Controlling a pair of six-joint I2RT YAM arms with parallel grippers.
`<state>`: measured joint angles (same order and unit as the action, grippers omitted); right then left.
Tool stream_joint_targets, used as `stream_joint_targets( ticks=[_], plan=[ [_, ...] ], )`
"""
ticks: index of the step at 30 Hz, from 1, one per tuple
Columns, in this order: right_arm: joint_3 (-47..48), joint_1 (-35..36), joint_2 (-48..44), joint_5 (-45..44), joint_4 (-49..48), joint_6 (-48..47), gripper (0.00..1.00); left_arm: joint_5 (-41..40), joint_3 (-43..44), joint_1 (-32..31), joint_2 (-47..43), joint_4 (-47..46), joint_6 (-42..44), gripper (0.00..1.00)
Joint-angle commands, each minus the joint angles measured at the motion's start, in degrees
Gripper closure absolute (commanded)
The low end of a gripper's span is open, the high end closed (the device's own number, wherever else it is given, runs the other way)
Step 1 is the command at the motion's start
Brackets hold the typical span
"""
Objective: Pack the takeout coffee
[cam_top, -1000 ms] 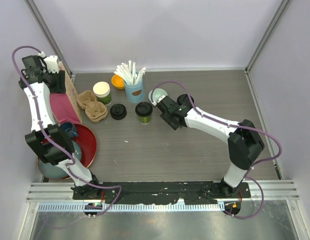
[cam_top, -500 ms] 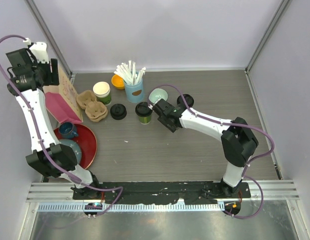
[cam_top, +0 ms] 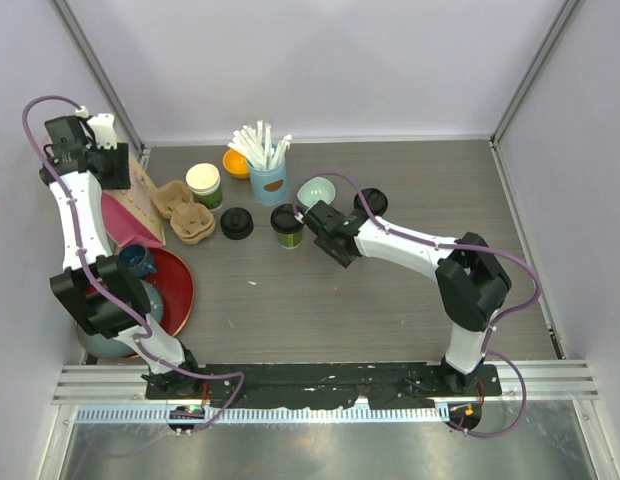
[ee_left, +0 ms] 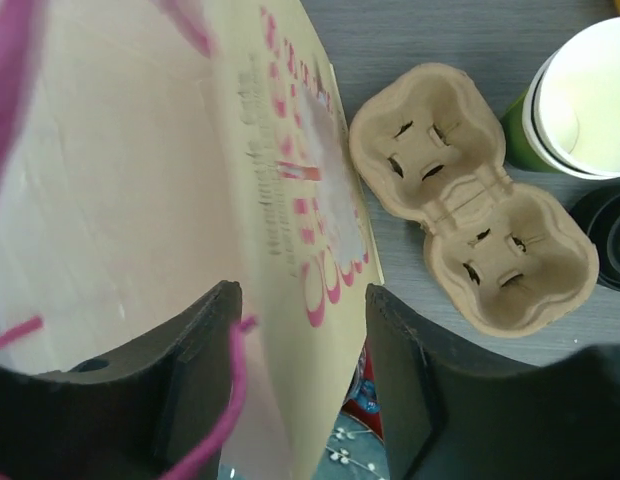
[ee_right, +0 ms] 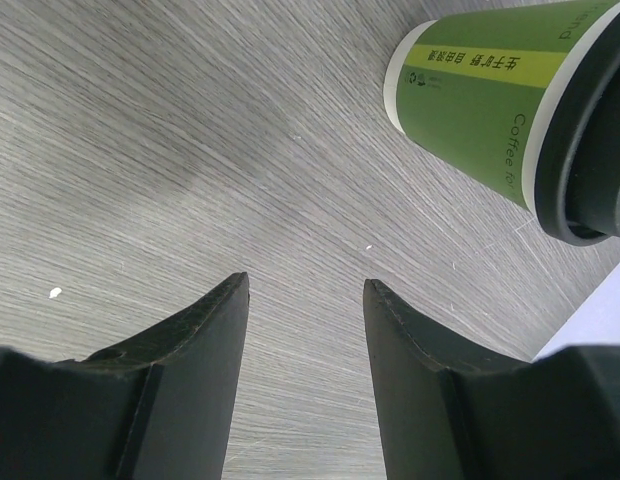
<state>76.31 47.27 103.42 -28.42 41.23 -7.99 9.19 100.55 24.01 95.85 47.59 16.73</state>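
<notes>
One dark-green cup (cam_top: 287, 226) with its black lid on stands mid-table, seen also in the right wrist view as the lidded cup (ee_right: 480, 90). A second green cup (cam_top: 203, 184) stands open and cream-white inside, and a loose black lid (cam_top: 237, 222) lies between the two. My right gripper (cam_top: 310, 222) (ee_right: 305, 285) is open just right of the lidded cup, with nothing between its fingers. My left gripper (cam_top: 116, 166) (ee_left: 302, 295) is open at the far left. Its jaws straddle the top edge of a tan and pink paper bag (ee_left: 140, 150), and a pink handle lies by the left finger.
A pulp two-cup carrier (cam_top: 185, 212) (ee_left: 470, 200) lies beside the bag. A blue cup of white straws (cam_top: 267, 172), an orange bowl (cam_top: 234, 162), a pale green bowl (cam_top: 316, 190) and another black lid (cam_top: 370, 203) stand behind. A red plate (cam_top: 178, 292) with a blue mug (cam_top: 137, 260) is front left.
My right gripper has dipped slightly beside the lidded cup. My left gripper swung up and out, then came back to where it was.
</notes>
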Motion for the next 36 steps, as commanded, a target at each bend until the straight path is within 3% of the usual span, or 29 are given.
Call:
stream_joint_targets(
  ticks=[1,4,7,14,18,23,28,29,32,36],
  plan=[
    [1.56,0.55,0.21,-0.84,-0.28,0.43,0.45,0.3,2.54,0.07,1.26,0.13,-0.03,0.56],
    [1.47,0.46,0.12,-0.67,-0.45,0.52,0.45,1.18,3.33,-0.02,0.3,0.75,-0.12,0.85],
    [1.12,0.63,-0.06,-0.75,-0.54,0.52,0.45,1.36,3.6,-0.1,-1.37,0.13,-0.12,1.0],
    [0.33,0.72,-0.85,-1.46,-0.54,0.96,0.45,2.94,5.53,-0.72,-7.25,0.93,1.02,1.0],
    [1.55,0.81,-2.42,-1.63,0.78,2.97,0.45,0.05,5.79,-3.78,-13.58,-0.92,3.74,1.0],
    [2.79,0.72,-7.96,-1.46,0.87,5.17,0.45,2.58,10.08,-8.35,-18.59,0.91,4.63,1.0],
    [4.8,0.28,-13.41,-0.06,1.39,7.81,0.45,3.8,18.26,-23.36,-17.72,8.2,5.86,1.0],
    [5.16,0.11,-15.68,0.38,1.39,9.03,0.45,10.52,22.63,-26.27,-16.94,10.31,5.68,1.0],
    [5.95,-2.08,-21.21,3.11,0.96,12.29,0.44,17.51,31.68,-33.37,-12.89,17.95,4.28,1.0],
    [4.99,-9.46,-29.82,5.75,-1.15,17.12,0.37,19.46,34.98,-45.34,-10.34,26.82,8.57,1.0]
  ],
)
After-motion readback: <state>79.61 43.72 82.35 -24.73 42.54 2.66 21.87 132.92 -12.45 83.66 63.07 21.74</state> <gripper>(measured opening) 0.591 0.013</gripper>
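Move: The paper bag stands just under my left hand, its printed side's rim between my open fingers; its middle is about 5 cm left, 3 cm ahead and 12 cm down. The cup carrier is some 12 cm right, 5 ahead, and the blue mug roughly 8 cm back, level sideways, both over 20 cm below. From my right hand the bag is about 52 cm left, 12 ahead; a lidded cup is 10 ahead, 7 right. I shut my left fingers on the rim of the bag's printed side, pinching it with a handle strap, then lift it up some 25 cm, swinging about 29 cm right over the carrier and drawing back 10 cm, turning clockwise roughly 50 degrees as the fingers tip upward. Late on, my empty right hand rises about 14 cm, its left side rolling up. ##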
